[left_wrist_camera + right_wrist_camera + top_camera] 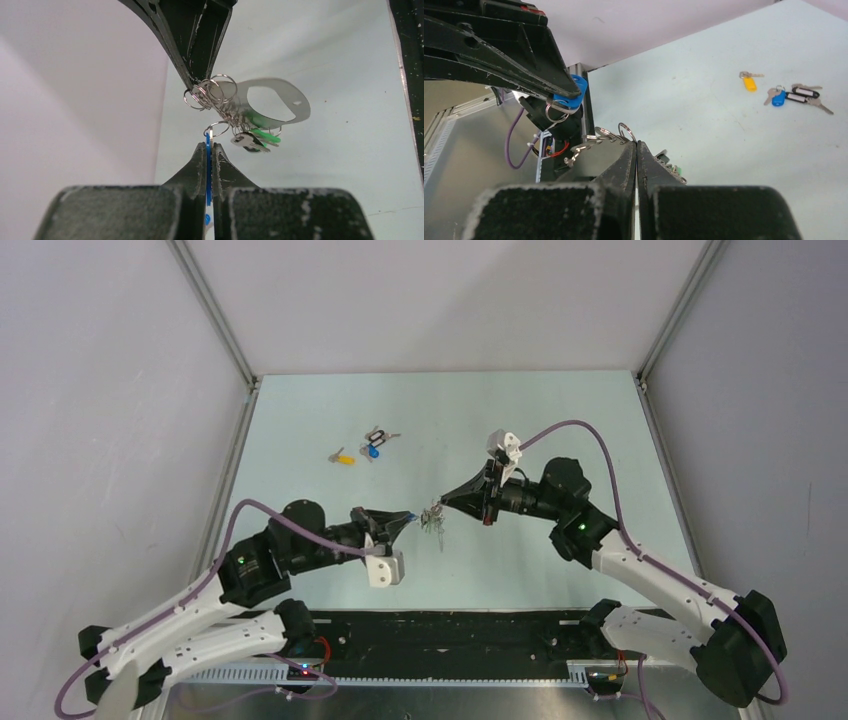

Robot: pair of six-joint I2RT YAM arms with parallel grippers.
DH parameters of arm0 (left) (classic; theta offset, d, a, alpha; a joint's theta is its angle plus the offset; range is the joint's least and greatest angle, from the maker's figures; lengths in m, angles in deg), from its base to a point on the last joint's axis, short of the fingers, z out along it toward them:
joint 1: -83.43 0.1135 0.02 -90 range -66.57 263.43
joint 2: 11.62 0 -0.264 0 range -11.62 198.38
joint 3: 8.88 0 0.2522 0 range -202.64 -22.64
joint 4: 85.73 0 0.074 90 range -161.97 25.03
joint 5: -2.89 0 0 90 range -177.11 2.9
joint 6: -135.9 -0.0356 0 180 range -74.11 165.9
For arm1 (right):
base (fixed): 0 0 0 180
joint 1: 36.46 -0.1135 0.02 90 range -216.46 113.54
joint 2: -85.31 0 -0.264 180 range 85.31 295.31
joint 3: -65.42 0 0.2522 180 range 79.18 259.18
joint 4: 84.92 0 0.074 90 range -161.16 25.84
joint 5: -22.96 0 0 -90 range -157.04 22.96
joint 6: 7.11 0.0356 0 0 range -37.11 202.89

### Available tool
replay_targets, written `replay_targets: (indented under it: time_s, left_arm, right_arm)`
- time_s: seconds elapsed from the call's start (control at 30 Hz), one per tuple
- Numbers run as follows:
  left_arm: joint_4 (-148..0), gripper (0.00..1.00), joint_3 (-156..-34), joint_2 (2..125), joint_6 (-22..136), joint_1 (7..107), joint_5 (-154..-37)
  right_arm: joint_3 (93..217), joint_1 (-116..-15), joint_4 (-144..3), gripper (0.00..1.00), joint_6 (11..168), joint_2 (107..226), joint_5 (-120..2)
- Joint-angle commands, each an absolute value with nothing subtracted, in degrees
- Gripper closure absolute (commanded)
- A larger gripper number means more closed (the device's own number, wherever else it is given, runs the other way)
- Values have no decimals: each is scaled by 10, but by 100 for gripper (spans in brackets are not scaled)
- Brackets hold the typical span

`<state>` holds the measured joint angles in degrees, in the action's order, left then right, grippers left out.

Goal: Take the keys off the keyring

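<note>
My left gripper is shut on the blue key, pinching its plastic head edge-on; a small wire ring hangs from it, clear of the bunch. My right gripper comes in from the side, shut on the cluster of small wire rings at one end of the pale grey keyring. Green-headed keys and a silver key dangle below the keyring. From above, both grippers meet tip to tip over the table's middle, with the bunch hanging between them.
Loose on the pale table at the back left lie a yellow-headed key, a blue-headed key and two black-tagged keys. Grey walls stand close on both sides. A black rail runs along the near edge.
</note>
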<state>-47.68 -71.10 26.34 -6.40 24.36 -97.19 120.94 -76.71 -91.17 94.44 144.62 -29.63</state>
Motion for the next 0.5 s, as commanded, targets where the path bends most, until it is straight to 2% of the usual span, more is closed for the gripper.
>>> replay_targets:
  time_s: [0.0,0.1,0.2,0.47]
  left_arm:
    - [-497,100,-728,299,2,244,-920]
    - [-508,100,-750,342,72,250,-853]
    - [-534,100,-777,409,250,284,-739]
    - [-613,100,-789,535,565,440,-685]
  right_arm:
    - [1203,-762,-912,100,945,1420,-337]
    - [1200,-746,-883,100,932,1399,-360]
    - [1196,-730,-839,100,919,1358,-382]
    - [1196,-713,-747,100,875,1249,-437]
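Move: From the left gripper, which already holds the freed blue-tagged key, the loose keys lie on the table about 29 cm below: the blue tag some 40 cm ahead and 12 cm left, the black tags 43 cm ahead and 10 cm left, the yellow tag 37 cm ahead and 19 cm left. The keyring hangs about 5 cm to its right, 1 cm ahead and 5 cm lower. From the right gripper, the loose blue tag is roughly 36 cm ahead, 18 cm left and 29 cm down. Carry the pinched blue-tagged key away from the keyring towards the loose keys: send the left gripper forward about 13 cm while sinking 6 cm, swinging its fingers counter-clockwise from rightward to mostly forward and tipping them further down. Meanwhile draw the right gripper some 6 cm to the right, turning slightly clockwise, still gripping the keyring. ##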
